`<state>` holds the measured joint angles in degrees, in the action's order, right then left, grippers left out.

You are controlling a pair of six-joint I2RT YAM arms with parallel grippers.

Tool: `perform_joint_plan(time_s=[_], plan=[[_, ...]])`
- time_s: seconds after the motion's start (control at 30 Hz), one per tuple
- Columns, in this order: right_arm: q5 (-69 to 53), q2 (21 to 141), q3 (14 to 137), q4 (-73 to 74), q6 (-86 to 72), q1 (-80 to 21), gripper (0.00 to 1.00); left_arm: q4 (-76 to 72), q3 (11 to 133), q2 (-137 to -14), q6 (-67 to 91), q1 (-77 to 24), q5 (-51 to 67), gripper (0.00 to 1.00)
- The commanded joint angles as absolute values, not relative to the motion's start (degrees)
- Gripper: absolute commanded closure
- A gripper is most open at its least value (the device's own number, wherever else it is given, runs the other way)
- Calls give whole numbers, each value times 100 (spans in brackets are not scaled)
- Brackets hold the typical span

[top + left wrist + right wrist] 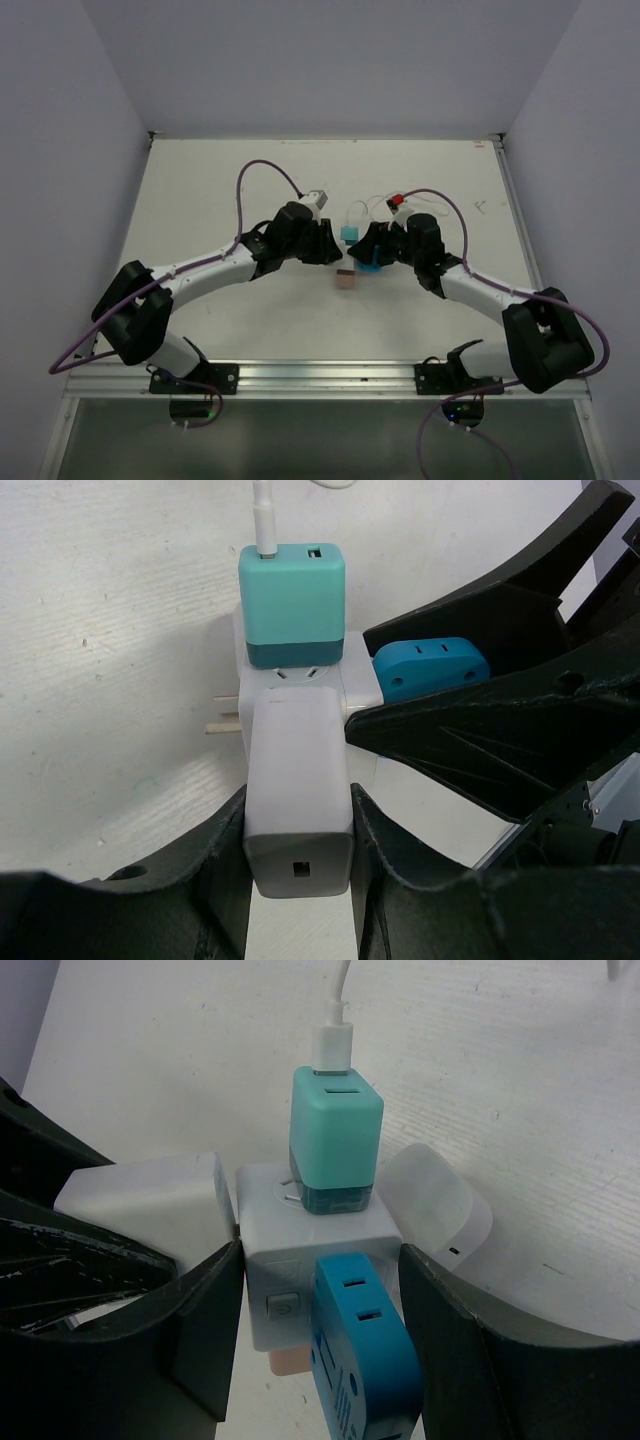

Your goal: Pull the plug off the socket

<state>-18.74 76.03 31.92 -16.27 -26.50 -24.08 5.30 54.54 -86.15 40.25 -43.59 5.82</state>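
The socket [290, 1220] is a white cube with a small button on its side, and it is mostly hidden in the top view. My right gripper [318, 1260] is shut on it, one finger on each flank. A flat white plug [300, 780] sticks out of the socket [290, 685] towards my left wrist camera, and my left gripper [300, 805] is shut on that plug. The two grippers [325, 247] [368, 248] face each other mid-table. A teal plug [335, 1145] with a white cable sits on the socket's back face.
A blue plug [365, 1360] juts from the socket between my right fingers. A rounded white plug [435, 1205] sits on the socket's underside. A pinkish plug sits on the socket's front face. The white cable [355, 207] loops behind.
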Motion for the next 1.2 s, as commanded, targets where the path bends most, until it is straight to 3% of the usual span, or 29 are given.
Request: perform_joint_plan(time_s=[0.0, 0.23, 0.57, 0.97, 1.17], plan=[[-393, 7884, 3006, -571, -1934, -2083, 100, -192, 5749, -8130, 3771, -4113, 685, 100], [-1326, 7954, 3111, -721, -1916, -2074, 100, -404, 5493, -8429, 3797, -4113, 861, 100], [-1757, 8077, 3146, -826, -2144, -1969, 52, -659, 5230, -8604, 3920, -4113, 809, 100], [-2268, 7990, 3173, -888, -2215, -1898, 16, -1011, 5080, -8604, 4201, -4122, 633, 100], [-2311, 7779, 3190, -738, -2145, -1872, 11, -993, 5027, -8561, 4254, -4113, 536, 100]])
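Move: The left hand still pinches the white plug at its hand point, and the right hand grips the socket. From the left hand the socket is about 2 cm ahead, 3 cm right and 2 cm lower. From the right hand it is some 2 cm left and 1 cm lower, with the teal plug 4 cm ahead and 3 cm left, the blue plug 3 cm back and 1 cm right, and the pink plug 5 cm back and 3 cm left. Both hands lower socket and plugs about 2 cm; the right's fingers then open off the socket, left keeps pinching. ##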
